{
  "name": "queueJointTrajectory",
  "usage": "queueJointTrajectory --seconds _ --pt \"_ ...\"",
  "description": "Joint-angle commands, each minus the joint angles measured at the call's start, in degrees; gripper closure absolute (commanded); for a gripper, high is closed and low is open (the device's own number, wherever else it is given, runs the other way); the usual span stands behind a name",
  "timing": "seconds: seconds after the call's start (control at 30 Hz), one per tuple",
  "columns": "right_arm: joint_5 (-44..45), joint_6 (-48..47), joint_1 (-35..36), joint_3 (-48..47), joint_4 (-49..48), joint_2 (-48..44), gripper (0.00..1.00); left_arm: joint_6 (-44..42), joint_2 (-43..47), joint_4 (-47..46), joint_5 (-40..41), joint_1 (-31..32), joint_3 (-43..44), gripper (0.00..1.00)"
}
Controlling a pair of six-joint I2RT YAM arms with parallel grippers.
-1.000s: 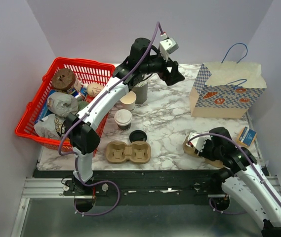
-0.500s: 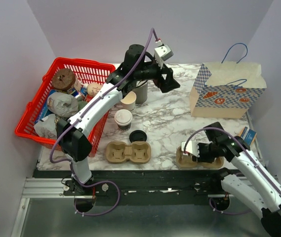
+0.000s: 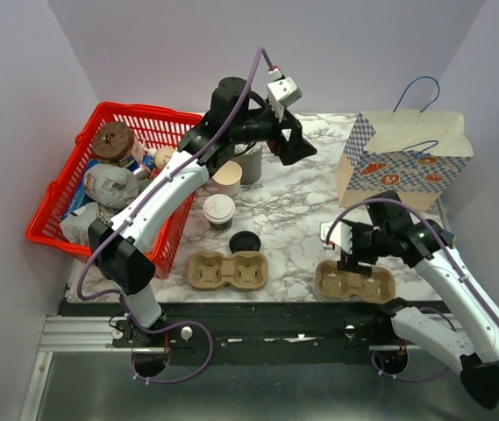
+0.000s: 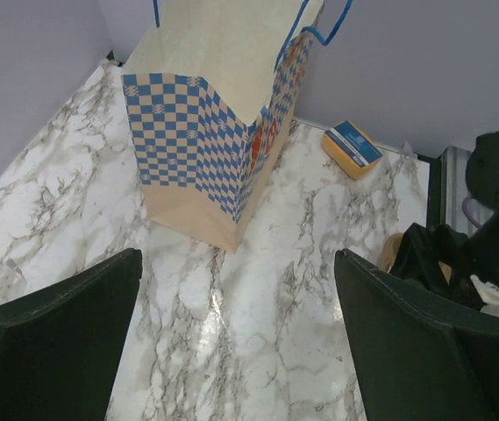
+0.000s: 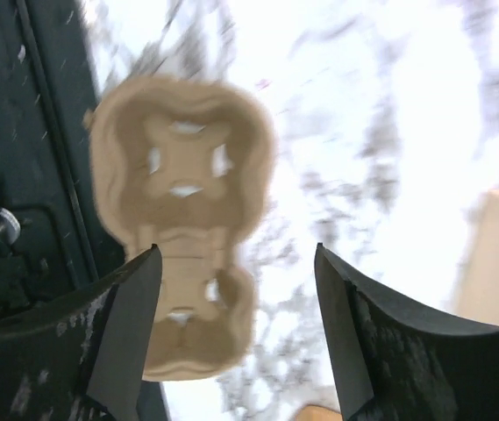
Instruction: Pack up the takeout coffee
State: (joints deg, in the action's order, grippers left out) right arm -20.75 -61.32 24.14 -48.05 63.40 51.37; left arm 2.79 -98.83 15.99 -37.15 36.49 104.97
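The takeout coffee [image 3: 219,210], a dark cup with a white lid, stands on the marble table [image 3: 302,210] beside the red basket [image 3: 157,118]. My left gripper [image 3: 291,147] [image 4: 238,259] hangs open high over the table's back middle, well apart from the coffee, with nothing between its fingers. My right gripper [image 3: 354,260] [image 5: 236,254] is open just above a tan two-cup carrier [image 3: 354,281] [image 5: 179,219] that lies flat at the front right edge. A second tan carrier [image 3: 227,270] lies at the front, below the coffee.
A checkered paper bag [image 3: 402,162] [image 4: 205,149] stands open at the back right. A cream cup [image 3: 227,178], a grey cup [image 3: 249,164] and a black lid [image 3: 245,241] sit near the coffee. The basket holds several items. A small orange box [image 3: 439,241] [image 4: 352,146] lies at the right edge.
My right gripper straightened the tan carrier at the front edge, let go of it and opened. My left arm drew back slightly to the left.
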Motion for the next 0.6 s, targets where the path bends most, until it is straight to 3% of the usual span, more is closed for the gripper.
queueJointTrajectory --seconds 0.0,0.07,0.17,0.4,0.57 --pt "-0.2 10.1 -0.2 -10.5 -4.9 0.7 0.21 -1.1 4.3 1.1 -0.4 -0.2 -0.7 0.01" --pt "2.5 11.8 -0.2 -16.1 -10.4 3.1 0.21 -0.9 5.4 1.6 -0.4 -0.8 -1.4 0.02" --pt "8.0 10.1 -0.9 -27.0 -11.0 12.6 0.22 -1.0 7.6 2.8 -0.8 -1.7 -1.9 0.01" --pt "8.4 4.2 -14.8 -51.7 -2.3 29.4 0.21 -2.5 13.0 5.9 -3.9 -2.1 -3.7 0.02" --pt "8.8 -3.1 -20.8 -59.7 3.6 35.1 0.2 -2.4 14.0 6.1 -4.4 -3.4 -5.7 0.02"
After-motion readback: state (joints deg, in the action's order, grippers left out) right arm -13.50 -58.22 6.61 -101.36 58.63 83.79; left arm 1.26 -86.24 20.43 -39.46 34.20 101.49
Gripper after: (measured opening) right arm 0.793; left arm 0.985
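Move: The paper bag stands about 27 cm ahead of the right hand and 11 cm to its right, its middle a few centimetres higher. The empty cup carrier already lies free, some 6 cm below this hand and 3 cm back, 1 cm to its right; the small blue-and-yellow box is about 7 cm ahead, 23 cm right and 8 cm lower. From the left hand the bag is roughly 9 cm ahead, 24 cm right and 22 cm below. Away from the freed cup carrier and towards the paper bag, the right hand climbs about 20 cm while swinging some 22 cm forward, first edging left, then veering right. Its wrist tips up about 25 degrees and turns clockwise as much, fingers staying open. The left hand, also open and empty, rises and draws back and left, about 5 cm each way. ##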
